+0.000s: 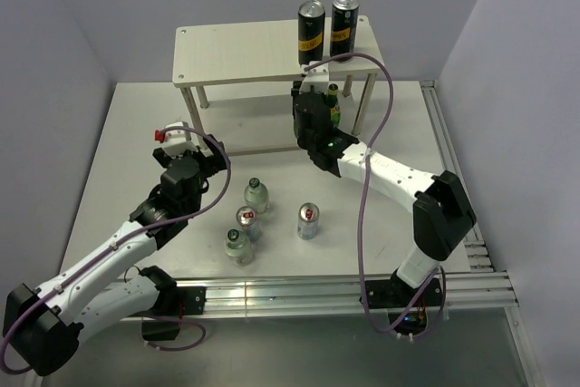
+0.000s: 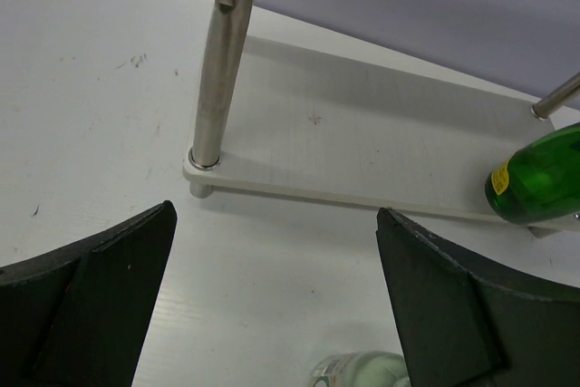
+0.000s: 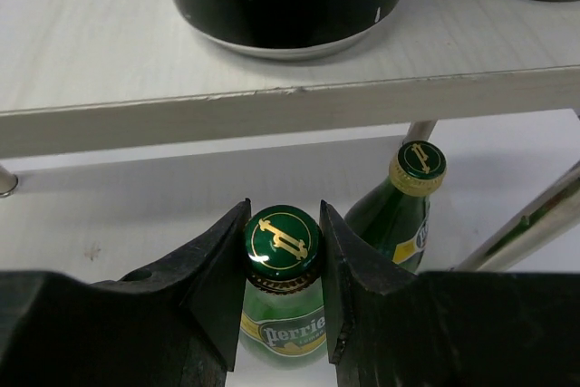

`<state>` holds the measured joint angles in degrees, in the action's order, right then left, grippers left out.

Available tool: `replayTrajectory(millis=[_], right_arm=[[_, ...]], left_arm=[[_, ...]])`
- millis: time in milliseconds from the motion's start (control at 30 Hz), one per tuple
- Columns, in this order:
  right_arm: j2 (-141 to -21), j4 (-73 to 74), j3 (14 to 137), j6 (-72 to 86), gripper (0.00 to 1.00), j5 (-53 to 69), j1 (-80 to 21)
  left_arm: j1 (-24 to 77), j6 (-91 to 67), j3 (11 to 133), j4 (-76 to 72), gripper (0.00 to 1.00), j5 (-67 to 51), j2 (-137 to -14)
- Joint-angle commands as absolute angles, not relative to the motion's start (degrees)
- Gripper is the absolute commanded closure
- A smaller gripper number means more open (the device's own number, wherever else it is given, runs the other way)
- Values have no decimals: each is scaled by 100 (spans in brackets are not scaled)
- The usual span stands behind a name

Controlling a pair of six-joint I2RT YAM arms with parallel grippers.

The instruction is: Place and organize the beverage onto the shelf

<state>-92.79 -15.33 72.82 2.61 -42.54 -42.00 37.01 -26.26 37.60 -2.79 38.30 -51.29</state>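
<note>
My right gripper (image 3: 284, 246) is shut on the gold-and-green cap of an upright green bottle (image 3: 283, 333), held under the upper board of the cream shelf (image 3: 272, 106). A second green bottle (image 3: 399, 215) stands just right of it on the lower board. From above, the right gripper (image 1: 313, 101) reaches into the lower tier beside a green bottle (image 1: 333, 108). Two clear bottles (image 1: 256, 195) (image 1: 238, 244) and two slim cans (image 1: 248, 220) (image 1: 309, 220) stand on the table. My left gripper (image 2: 276, 260) is open and holds nothing, near the shelf's front-left post (image 2: 222, 70).
Two tall black cans (image 1: 311, 32) (image 1: 344, 26) stand on the shelf's top board at its right end. In the left wrist view a clear bottle's top (image 2: 362, 371) shows at the bottom edge. Purple walls close in the table on three sides.
</note>
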Motion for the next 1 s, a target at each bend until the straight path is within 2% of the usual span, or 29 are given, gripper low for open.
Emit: replayTrajectory(millis=[0,267,500,967], right_arm=[[-9228,-2584,7893,492,100,-4087,-4096],[-9650,-2891,7866,562,100,-3990,-3832],[-10028,-3111,7937,528,100,-3990,-3648],[-10327,-3235,8007,466,100,-4017,-3366]], left_arm=[[3683,-2698,3683,-790,1,4306,-5168],[3656,-2558,3156,-1459,1,4711,-4799],[3612,-2549,3498,-906,1,4492,-5124],[3621,-2434,3507,-1046,1,4403,-5335]])
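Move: The green bottle held by its neck in the right hand is bound for the empty spot on the lower shelf, about 8 cm ahead, 2 cm left and 19 cm below that hand. The standing green bottle is roughly 7 cm ahead and 7 cm right. Overhead, on the top board, the left black can is some 4 cm ahead, level sideways, and the right black can about 6 cm ahead and 9 cm right. From the left hand the spot lies about 21 cm ahead and 32 cm right. The held green bottle is carried by the right hand forward and down under the top board, beside the standing bottle; after sinking about 4.5 cm the hand goes on level, forward and slightly left, for some 6.5 cm forward in all. The fingers keep their grip on the neck. The empty left hand, fingers wide open, drifts a few centimetres left and down, turning slightly counter-clockwise. ##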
